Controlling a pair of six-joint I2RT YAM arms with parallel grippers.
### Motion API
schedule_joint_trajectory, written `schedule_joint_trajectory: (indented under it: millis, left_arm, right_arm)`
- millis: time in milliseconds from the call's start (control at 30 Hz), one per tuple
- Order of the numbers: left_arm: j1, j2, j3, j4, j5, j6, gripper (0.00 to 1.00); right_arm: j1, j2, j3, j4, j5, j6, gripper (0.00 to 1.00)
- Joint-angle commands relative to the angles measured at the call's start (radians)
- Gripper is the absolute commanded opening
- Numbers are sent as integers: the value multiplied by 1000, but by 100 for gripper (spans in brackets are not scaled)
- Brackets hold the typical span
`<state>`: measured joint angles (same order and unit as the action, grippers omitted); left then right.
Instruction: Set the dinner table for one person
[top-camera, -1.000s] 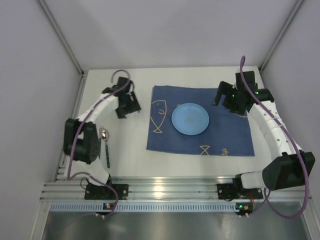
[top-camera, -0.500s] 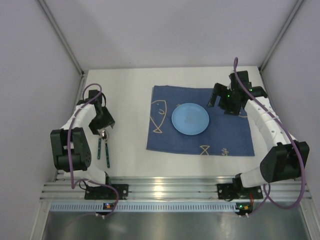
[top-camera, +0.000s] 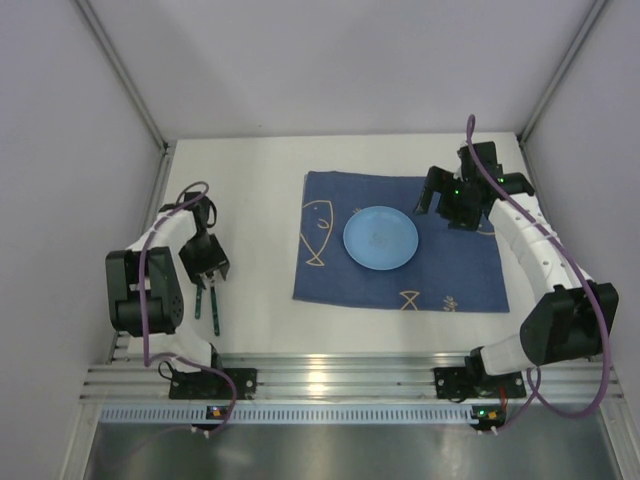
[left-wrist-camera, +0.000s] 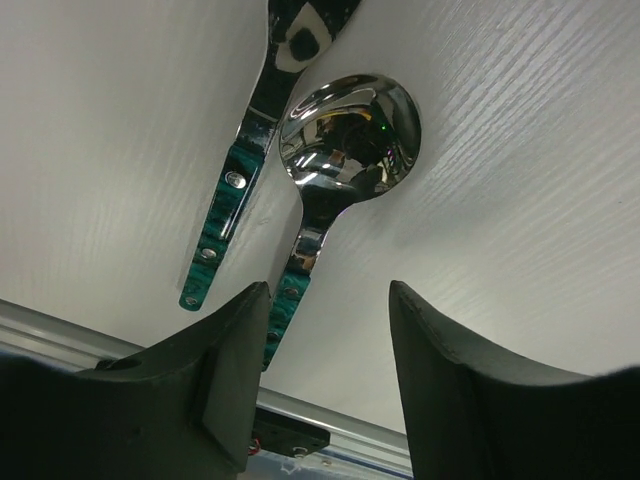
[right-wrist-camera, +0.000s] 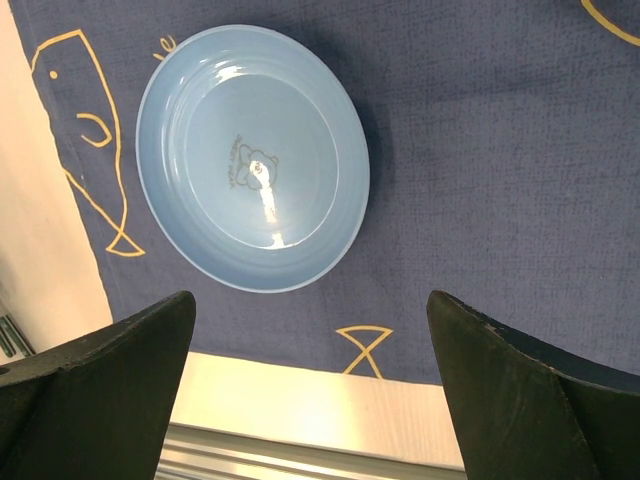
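On the white dinner table (top-camera: 260, 175) lies a dark blue fish-print cloth (top-camera: 450, 270) with a light blue plate (top-camera: 380, 237) on it. At the left front lie a steel spoon (left-wrist-camera: 350, 125) and a second utensil (left-wrist-camera: 215, 235), both with teal handles (top-camera: 214, 312). My left gripper (top-camera: 207, 272) hangs just above them, open, with nothing between its fingers (left-wrist-camera: 235, 370). The spoon's handle runs past the left finger. My right gripper (top-camera: 450, 205) hovers open and empty over the cloth, right of the plate (right-wrist-camera: 255, 160).
A ribbed aluminium rail (top-camera: 330, 385) runs along the near edge, with both arm bases bolted to it. Grey walls close in the left, back and right sides. Bare tabletop (top-camera: 250, 300) lies between the utensils and the cloth.
My left arm has swung from beside the cloth's back left corner to the front left, over the utensils, and its jaws have narrowed. My right arm shifted slightly, then stayed still.
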<state>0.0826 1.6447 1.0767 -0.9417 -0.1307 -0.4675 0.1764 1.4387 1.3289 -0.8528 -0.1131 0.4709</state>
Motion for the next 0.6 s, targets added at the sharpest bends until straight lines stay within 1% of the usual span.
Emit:
schedule_joint_trajectory:
  millis: [0,67,100,267,367,400,500,533,567]
  left_arm:
    - [5,35,-34,7,31,33,56]
    - [6,59,-53,27,34,40,55]
    - [9,69,-54,29,45,38,51]
    - [29,105,-58,44,25,36,49]
    - [40,142,-57,61,10,59,41]
    - [43,150,-58,69,3,64,37]
    - [43,178,-67,99,2,82,14]
    - [43,191,-69,119,6,86,0]
    - [43,194,-66,126,14,93,0]
  right_arm:
    - [11,0,16,43,21,-20,100]
    - [9,-6,15,41,23,-21,100]
    - [11,-6,9,41,29,-21,100]
    - [8,-18,0,41,44,-31,100]
    - [8,-20,0,40,53,-32,100]
    - [8,-20,3,40,59,-34,100]
    - [6,-18,6,40,69,-38,100]
    - [5,-17,4,38,72,-38,100]
    - [6,-15,6,40,73,-38,100]
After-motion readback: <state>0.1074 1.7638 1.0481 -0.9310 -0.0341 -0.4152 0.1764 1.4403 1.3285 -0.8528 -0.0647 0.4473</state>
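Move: The spoon, lying handle towards the robot, has its middle about 4 cm back and 1 cm left of the left hand and some 4 cm below. The fork lies beside it, its middle roughly 1 cm back and 4 cm left of the left hand at the same depth. From the right hand, open over the placemat, the spoon is about 52 cm left, 12 cm back and 18 cm below. The left hand sinks about 3 cm to the table while drawing back some 2 cm along the spoon from its bowl end and edging about 1 cm right, fingertips tipping slightly towards the base. Most of the way is done before the fingers, a little over half open at first, go nearly shut and pinch the spoon where neck meets green handle, the hand still easing right and down as they close. ##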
